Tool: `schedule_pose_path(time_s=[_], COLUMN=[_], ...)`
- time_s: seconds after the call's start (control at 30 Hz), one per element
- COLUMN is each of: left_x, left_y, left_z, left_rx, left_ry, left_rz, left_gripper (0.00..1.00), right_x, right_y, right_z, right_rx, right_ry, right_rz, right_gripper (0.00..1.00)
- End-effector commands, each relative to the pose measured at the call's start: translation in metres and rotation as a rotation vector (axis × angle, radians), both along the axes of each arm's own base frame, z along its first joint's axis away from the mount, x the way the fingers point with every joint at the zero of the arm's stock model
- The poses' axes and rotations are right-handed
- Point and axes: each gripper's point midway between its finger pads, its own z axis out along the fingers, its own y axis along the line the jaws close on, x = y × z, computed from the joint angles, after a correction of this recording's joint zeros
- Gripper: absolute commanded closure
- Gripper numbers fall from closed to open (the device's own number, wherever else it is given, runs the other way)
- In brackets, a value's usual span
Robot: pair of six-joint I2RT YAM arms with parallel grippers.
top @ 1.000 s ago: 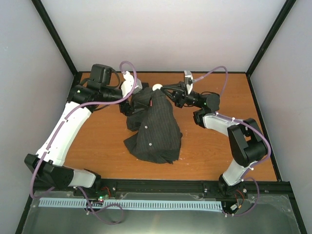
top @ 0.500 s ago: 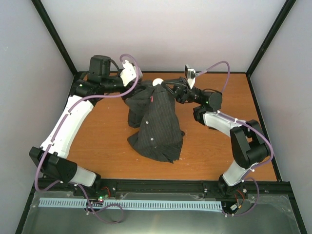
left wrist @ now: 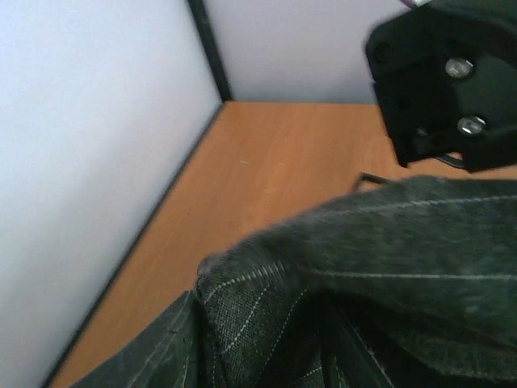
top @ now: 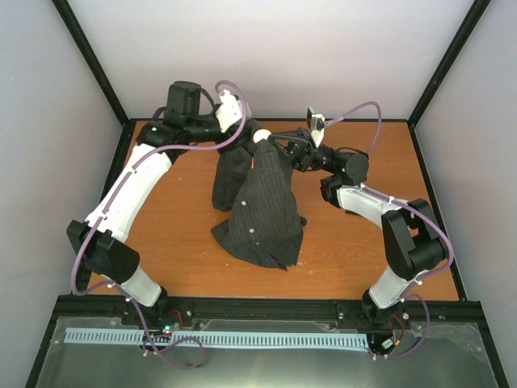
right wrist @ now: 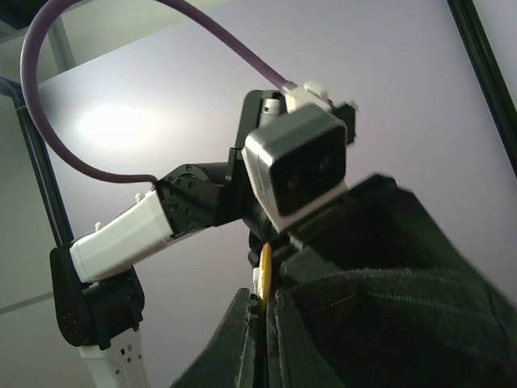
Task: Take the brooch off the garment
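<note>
The garment, a dark pinstriped shirt, hangs like a tent from both grippers at the back of the table. My left gripper is part open around a bunch of its cloth; in the left wrist view the garment fills the lower frame and sits between the fingers. My right gripper sits at the garment's peak. In the right wrist view the brooch, a thin golden disc seen edge-on, is pinched in my right gripper, beside the garment. A pale round spot shows at the peak.
The wooden table is ringed by a black frame and pale walls. White buttons dot the shirt front. The left arm's wrist camera hangs right over the right fingers. The right gripper's black body shows close to the left wrist.
My left gripper has closed partway around the cloth, then risen and moved right toward the back. The right arm has barely moved.
</note>
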Motion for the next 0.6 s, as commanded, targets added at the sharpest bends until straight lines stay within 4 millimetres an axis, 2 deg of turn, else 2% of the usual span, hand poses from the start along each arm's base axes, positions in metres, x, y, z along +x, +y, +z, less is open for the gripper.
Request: schedule_pose_path(time_s=[0.0,0.1,0.17,0.23,0.33,0.47,0.57], left_x=[-0.034,-0.054,-0.059,-0.061,-0.077,-0.112,-0.113], left_y=[-0.021,-0.017,-0.011,-0.003,0.006,0.004,-0.002], left_z=[-0.033,-0.062,-0.062,-0.046,-0.007,0.030,0.041], left_rx=[0.013,0.042,0.057,0.056,0.012,-0.076,-0.138], left_ry=[0.193,0.295,0.286,0.233,0.145,0.123,0.193], left_rz=[-0.155,-0.183,-0.154,-0.118,-0.135,-0.254,-0.267], left_gripper=[0.59,0.54,0.45,0.35,0.23,0.17,0.16], right_x=[-0.027,-0.023,-0.022,-0.020,-0.019,-0.017,-0.017], right_y=[-0.019,-0.022,-0.022,-0.022,-0.021,-0.020,-0.019], right_z=[0.026,0.024,0.022,0.020,0.018,0.017,0.016], right_rx=[0.090,0.091,0.088,0.088,0.087,0.085,0.082], right_ry=[-0.199,-0.199,-0.195,-0.188,-0.183,-0.182,-0.179], right_rz=[-0.049,-0.065,-0.062,-0.058,-0.057,-0.055,-0.050], right_gripper=[0.97,0.98,0.97,0.97,0.97,0.97,0.97])
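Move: The left hand has a fold of the dark garment between its part-closed fingers. The white, yellow-rimmed brooch, close to the tips of the right hand's shut fingers, lies about 4 cm back, 2 cm to the right and some 4 cm above it. From the right hand, the brooch is roughly 2 cm left, level fore and aft, and 1 cm higher. The red tag on the garment sits about 5 cm nearer the base than the brooch, 1 cm left of it and 9 cm lower. The left hand carries its fold of garment down about 7 cm and back beside the brooch, opening its fingers wide towards the bottom to let the cloth go, then rises again while still drawing back, ending some 9 cm nearer the base with the fingers tipped a little further down. The right hand keeps its shut grip on the brooch and gives only about a centimetre right and down before holding still. ##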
